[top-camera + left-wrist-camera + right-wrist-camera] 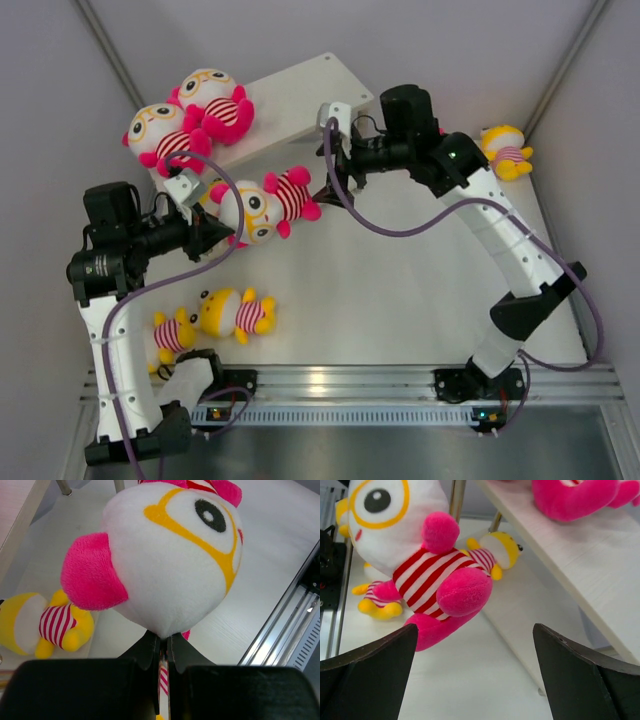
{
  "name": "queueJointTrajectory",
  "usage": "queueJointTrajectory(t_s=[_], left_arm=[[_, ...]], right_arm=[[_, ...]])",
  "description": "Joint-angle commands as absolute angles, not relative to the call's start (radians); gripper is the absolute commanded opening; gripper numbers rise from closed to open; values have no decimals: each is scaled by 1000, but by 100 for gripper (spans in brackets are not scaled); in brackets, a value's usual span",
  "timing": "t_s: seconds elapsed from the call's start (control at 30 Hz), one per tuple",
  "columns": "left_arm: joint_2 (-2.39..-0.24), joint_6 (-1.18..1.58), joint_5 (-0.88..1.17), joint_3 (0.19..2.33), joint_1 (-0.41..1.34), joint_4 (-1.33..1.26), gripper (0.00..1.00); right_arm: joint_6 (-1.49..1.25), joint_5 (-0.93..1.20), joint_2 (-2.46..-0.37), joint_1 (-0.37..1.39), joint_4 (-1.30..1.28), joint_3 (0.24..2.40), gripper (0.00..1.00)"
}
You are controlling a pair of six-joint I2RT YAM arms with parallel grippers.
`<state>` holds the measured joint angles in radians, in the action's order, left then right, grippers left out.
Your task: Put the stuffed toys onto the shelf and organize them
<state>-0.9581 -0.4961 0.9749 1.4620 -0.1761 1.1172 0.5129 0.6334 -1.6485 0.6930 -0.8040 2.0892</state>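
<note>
My left gripper (215, 235) is shut on the head of a pink-limbed doll (272, 203) and holds it in front of the shelf (310, 95). In the left wrist view the jaws (164, 641) pinch the bottom of its white head (170, 555). My right gripper (330, 187) is open and empty, just right of that doll's feet; in the right wrist view the doll (425, 570) hangs ahead of the spread jaws (475, 670). Two pink dolls (215, 100) (160, 135) lie on the shelf's top board (570, 560).
Two yellow dolls (240, 312) (175, 335) lie on the table near the left arm's base. Another yellow doll (505, 150) lies at the far right. The right wrist view shows a yellow doll (495, 552) on the shelf's lower board beside a metal leg (456, 500).
</note>
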Motion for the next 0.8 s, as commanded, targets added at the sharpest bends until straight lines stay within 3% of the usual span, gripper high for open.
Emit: queueJointTrajectory(t_s=[0.0, 0.47, 0.67, 0.73, 0.77], left_arm=[[-950, -485, 1034, 1462, -176, 1063, 0], [-945, -483, 1040, 1462, -176, 1063, 0], [-946, -479, 1054, 1466, -178, 1065, 0], [-945, -477, 1051, 1470, -176, 1063, 0], [-943, -477, 1046, 1471, -175, 1063, 0]], right_arm=[[604, 756, -1686, 695, -871, 2144, 97], [646, 874, -1758, 727, -865, 2172, 96], [617, 880, -1816, 765, -864, 2210, 75], [600, 877, -1827, 781, -845, 2212, 66], [598, 874, -1828, 791, -845, 2214, 56]])
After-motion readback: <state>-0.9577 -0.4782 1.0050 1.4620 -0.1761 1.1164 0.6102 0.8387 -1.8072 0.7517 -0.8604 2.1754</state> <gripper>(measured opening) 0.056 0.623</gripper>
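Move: From the right hand, the middle of the pink-and-white toy is roughly 12 cm left, 4 cm back and 3 cm lower. The nearer pink toy on the shelf's top board lies about 23 cm left, 18 cm ahead and 6 cm lower. The yellow toy on the lower shelf is some 26 cm left, 8 cm ahead and 32 cm down. The left hand already holds the first toy's head; its middle lies about 8 cm right, 6 cm ahead and 1 cm below that hand. Dipping first, then easing back and left, the right hand reaches about 5 cm left towards the rump and leg of the toy hanging from the left gripper, turning some 15 degrees counter-clockwise. Late on, its wide-open fingers start closing from both sides of the pink leg, still only partly shut. The left hand holds nearly still and keeps its pinch on the head. ##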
